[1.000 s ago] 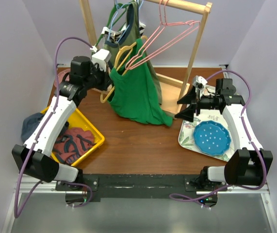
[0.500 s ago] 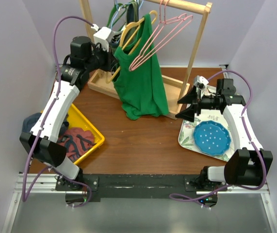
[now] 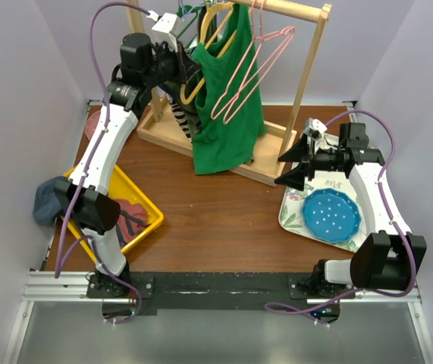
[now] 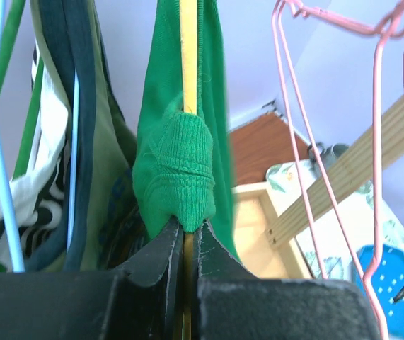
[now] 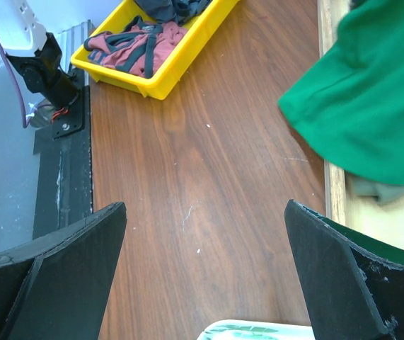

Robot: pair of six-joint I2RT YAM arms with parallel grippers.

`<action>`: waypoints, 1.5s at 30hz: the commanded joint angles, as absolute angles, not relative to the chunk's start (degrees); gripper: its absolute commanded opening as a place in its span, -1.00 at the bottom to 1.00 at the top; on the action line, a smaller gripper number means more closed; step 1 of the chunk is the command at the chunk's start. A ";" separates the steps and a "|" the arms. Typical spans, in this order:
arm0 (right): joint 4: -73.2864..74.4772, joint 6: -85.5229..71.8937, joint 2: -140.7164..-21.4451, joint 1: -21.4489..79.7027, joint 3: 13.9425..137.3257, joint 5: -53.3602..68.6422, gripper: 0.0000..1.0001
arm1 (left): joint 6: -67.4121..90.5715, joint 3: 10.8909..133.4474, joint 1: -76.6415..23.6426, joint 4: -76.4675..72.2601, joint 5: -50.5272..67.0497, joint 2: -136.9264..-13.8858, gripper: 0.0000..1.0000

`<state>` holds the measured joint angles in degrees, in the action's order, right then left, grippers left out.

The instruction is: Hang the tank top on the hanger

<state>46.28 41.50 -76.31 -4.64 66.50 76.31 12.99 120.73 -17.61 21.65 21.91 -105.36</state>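
Note:
The bright green tank top point(image 3: 227, 106) hangs on the yellow hanger point(image 3: 191, 85), raised to the wooden rack's top rail. My left gripper point(image 3: 186, 68) is shut on the hanger's yellow wire and the top's strap. In the left wrist view the jaws point(image 4: 186, 230) pinch the hanger point(image 4: 188, 57) with the ribbed green strap point(image 4: 177, 170) bunched just above them. I cannot tell whether the hook is over the rail. My right gripper point(image 3: 290, 164) is open and empty well above the table, right of the rack base. In the right wrist view it point(image 5: 205, 207) sees the top's hem point(image 5: 371, 99).
The wooden rack point(image 3: 309, 68) stands on a wooden base point(image 3: 163, 135) at the back. Pink hangers point(image 3: 255, 64) hang right of the tank top. An olive top and other clothes point(image 4: 81, 142) hang left of it. A yellow bin point(image 3: 146, 206) with clothes is at left. A tray point(image 3: 292, 216) with a blue plate point(image 3: 331, 214) is at right.
My left arm has lifted the hanger and tank top up and back, from well above the table to the rack's top rail. The right arm has not moved.

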 commanded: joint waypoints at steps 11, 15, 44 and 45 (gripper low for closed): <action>47.55 43.33 -75.15 -5.36 66.53 79.28 0.97 | 18.46 126.65 -18.54 12.13 20.22 -109.07 -0.87; 48.16 44.21 -75.06 -5.54 66.71 79.19 0.97 | 17.67 124.02 -18.54 12.92 19.34 -106.35 -0.30; 35.60 19.80 -61.18 -10.90 70.40 48.52 0.97 | 11.86 52.66 -18.02 25.11 -7.19 -27.70 0.94; 34.90 18.47 -60.74 -10.90 70.40 47.99 0.97 | 12.13 51.86 -18.02 26.09 -8.34 -24.73 0.96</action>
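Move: The left hand grips one lower corner of the wooden hanger carrying the green tank top. Its hanging place on the rack rod lies about 12 cm ahead, 7 cm to the right and 10 cm above. The pink hangers hang some 15 cm to the right and 4 cm ahead, about level in height; the olive shirt is roughly 10 cm ahead, 2 cm left and 5 cm lower. From the right hand, that rod place is about 32 cm ahead, 18 cm left and 27 cm above. Easing forward a couple of centimetres and slightly down and right, the left hand settles the hanger towards the rod, then opens wide and lets go. It draws back about 28 cm and leftwards some 16 cm, rising before sinking, fingers tilting up and turning counter-clockwise. Late on, the empty open right hand swings some 25 degrees clockwise, moving right and up about 5 cm. ##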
